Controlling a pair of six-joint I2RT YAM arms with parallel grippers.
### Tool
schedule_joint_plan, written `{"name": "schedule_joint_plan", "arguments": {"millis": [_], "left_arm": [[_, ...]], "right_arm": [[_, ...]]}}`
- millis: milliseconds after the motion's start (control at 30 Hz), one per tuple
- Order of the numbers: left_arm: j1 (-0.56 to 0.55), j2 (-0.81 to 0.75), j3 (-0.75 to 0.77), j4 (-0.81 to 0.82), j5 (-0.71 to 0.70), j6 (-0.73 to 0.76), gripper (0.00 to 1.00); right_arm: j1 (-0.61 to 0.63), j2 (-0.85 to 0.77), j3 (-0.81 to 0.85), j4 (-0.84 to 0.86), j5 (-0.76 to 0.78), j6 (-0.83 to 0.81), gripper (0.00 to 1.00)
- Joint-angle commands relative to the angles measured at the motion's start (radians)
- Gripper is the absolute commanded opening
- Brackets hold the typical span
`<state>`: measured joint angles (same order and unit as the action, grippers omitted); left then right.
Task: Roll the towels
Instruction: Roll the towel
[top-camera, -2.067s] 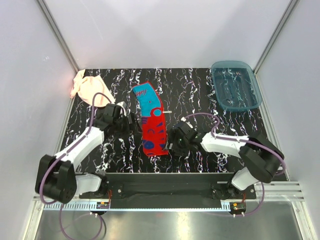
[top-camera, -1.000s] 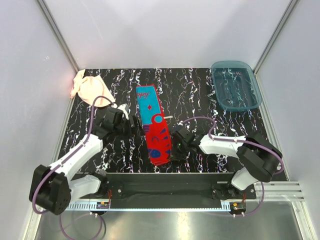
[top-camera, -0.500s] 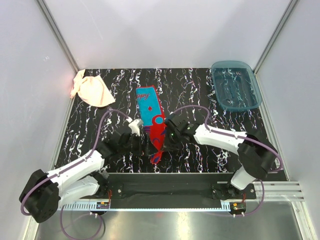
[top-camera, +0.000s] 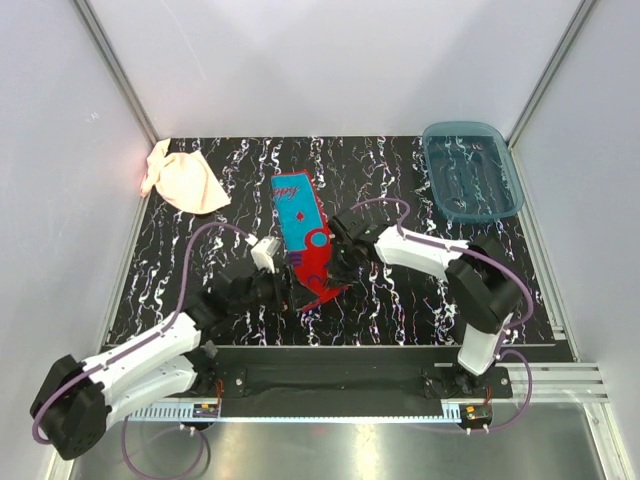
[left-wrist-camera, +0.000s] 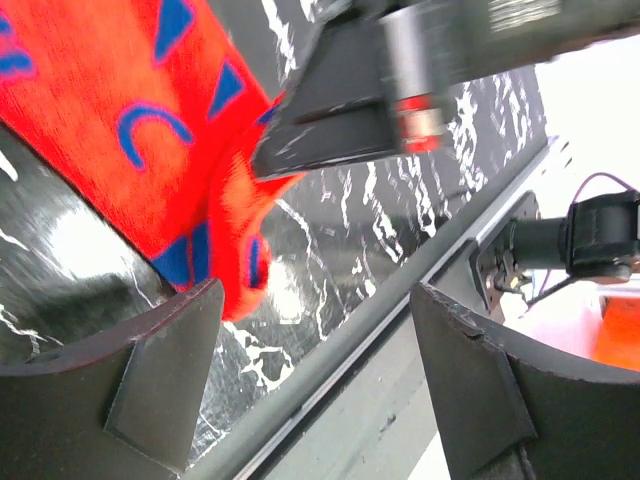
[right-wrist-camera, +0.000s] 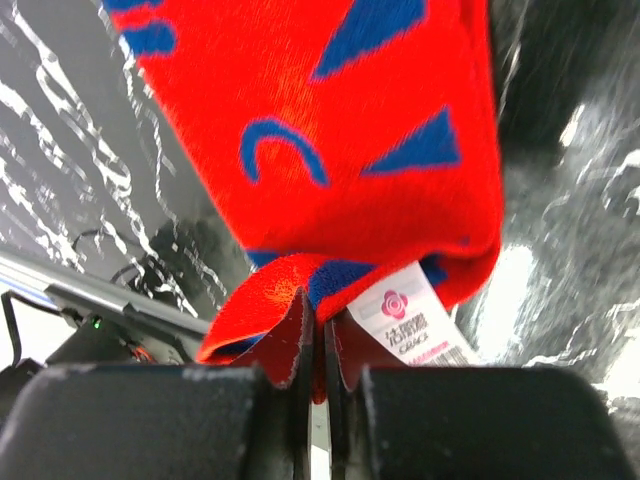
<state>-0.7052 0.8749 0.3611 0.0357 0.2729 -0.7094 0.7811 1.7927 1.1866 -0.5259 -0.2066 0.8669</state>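
Observation:
The blue towel with red pattern (top-camera: 303, 228) lies lengthwise mid-table, and its red near end (top-camera: 322, 282) is lifted and folded back. My right gripper (top-camera: 338, 266) is shut on that end's edge; in the right wrist view the jaws (right-wrist-camera: 318, 335) pinch the red cloth (right-wrist-camera: 330, 130) beside a white label (right-wrist-camera: 412, 322). My left gripper (top-camera: 283, 290) stands open just left of the lifted end. Its wrist view shows red cloth (left-wrist-camera: 130, 150) above the left finger (left-wrist-camera: 160, 390) and nothing between the fingers. The peach towel (top-camera: 182, 180) lies crumpled at the far left corner.
A translucent blue tray (top-camera: 472, 172) stands at the far right corner. The table's metal front rail (left-wrist-camera: 360, 340) runs close under my left gripper. White walls enclose the black marbled tabletop (top-camera: 400, 180).
My right gripper has lifted the blue towel's near end and carried it back over the towel. My left arm has swung from the towel's left side down to its near end.

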Motion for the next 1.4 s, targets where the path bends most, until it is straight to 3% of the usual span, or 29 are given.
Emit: {"name": "schedule_joint_plan", "arguments": {"millis": [0,267,667,700,767,900,967,1200,1267,1300,1367], "left_arm": [[-0.004,-0.053,0.087,-0.062,-0.063,0.076,0.81],[-0.007,-0.007,0.064,0.047,0.018,0.108,0.81],[-0.066,0.278,0.154,0.222,0.031,0.182,0.81],[-0.069,0.318,0.168,0.228,0.032,0.186,0.81],[-0.074,0.358,0.193,0.239,0.035,0.192,0.8],[-0.077,0.449,0.24,0.277,0.045,0.188,0.8],[-0.08,0.478,0.272,0.28,0.048,0.194,0.8],[-0.08,0.536,0.317,0.286,0.063,0.2,0.8],[-0.086,0.53,0.326,0.293,0.075,0.2,0.8],[-0.089,0.521,0.329,0.293,0.08,0.203,0.8],[-0.102,0.515,0.343,0.277,0.074,0.212,0.8]], "right_arm": [[-0.031,0.039,0.057,-0.028,-0.024,-0.037,0.04],[-0.088,0.074,0.106,-0.043,-0.016,-0.042,0.06],[-0.175,0.039,0.061,-0.051,0.023,-0.034,0.03],[-0.18,0.036,0.056,-0.051,0.024,-0.034,0.07],[-0.195,0.011,0.036,-0.052,0.045,-0.029,0.25],[-0.232,-0.004,0.01,-0.042,0.058,-0.031,0.3],[-0.244,-0.007,-0.002,-0.039,0.068,-0.028,0.49],[-0.267,-0.018,0.021,-0.043,0.093,-0.032,0.66],[-0.267,-0.009,0.045,-0.054,0.096,-0.035,0.81],[-0.267,-0.006,0.053,-0.06,0.099,-0.04,0.96],[-0.269,-0.006,0.071,-0.072,0.114,-0.043,1.0]]}}
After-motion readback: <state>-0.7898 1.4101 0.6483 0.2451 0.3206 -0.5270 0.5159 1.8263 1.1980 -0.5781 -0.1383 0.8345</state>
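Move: The right fingers still pinch the towel's near end, just below them; the bare table it is taken to lies about 7 cm ahead and 9 cm right. The care label sits roughly 2 cm right and 1 cm ahead of that hand, the towel's far end some 25 cm ahead and 7 cm left. From the open left hand, the near end is about 5 cm right, 1 cm ahead and 9 cm below. Right hand drags the towel's held end forward and right some 11 cm, then opens; open left hand follows. ##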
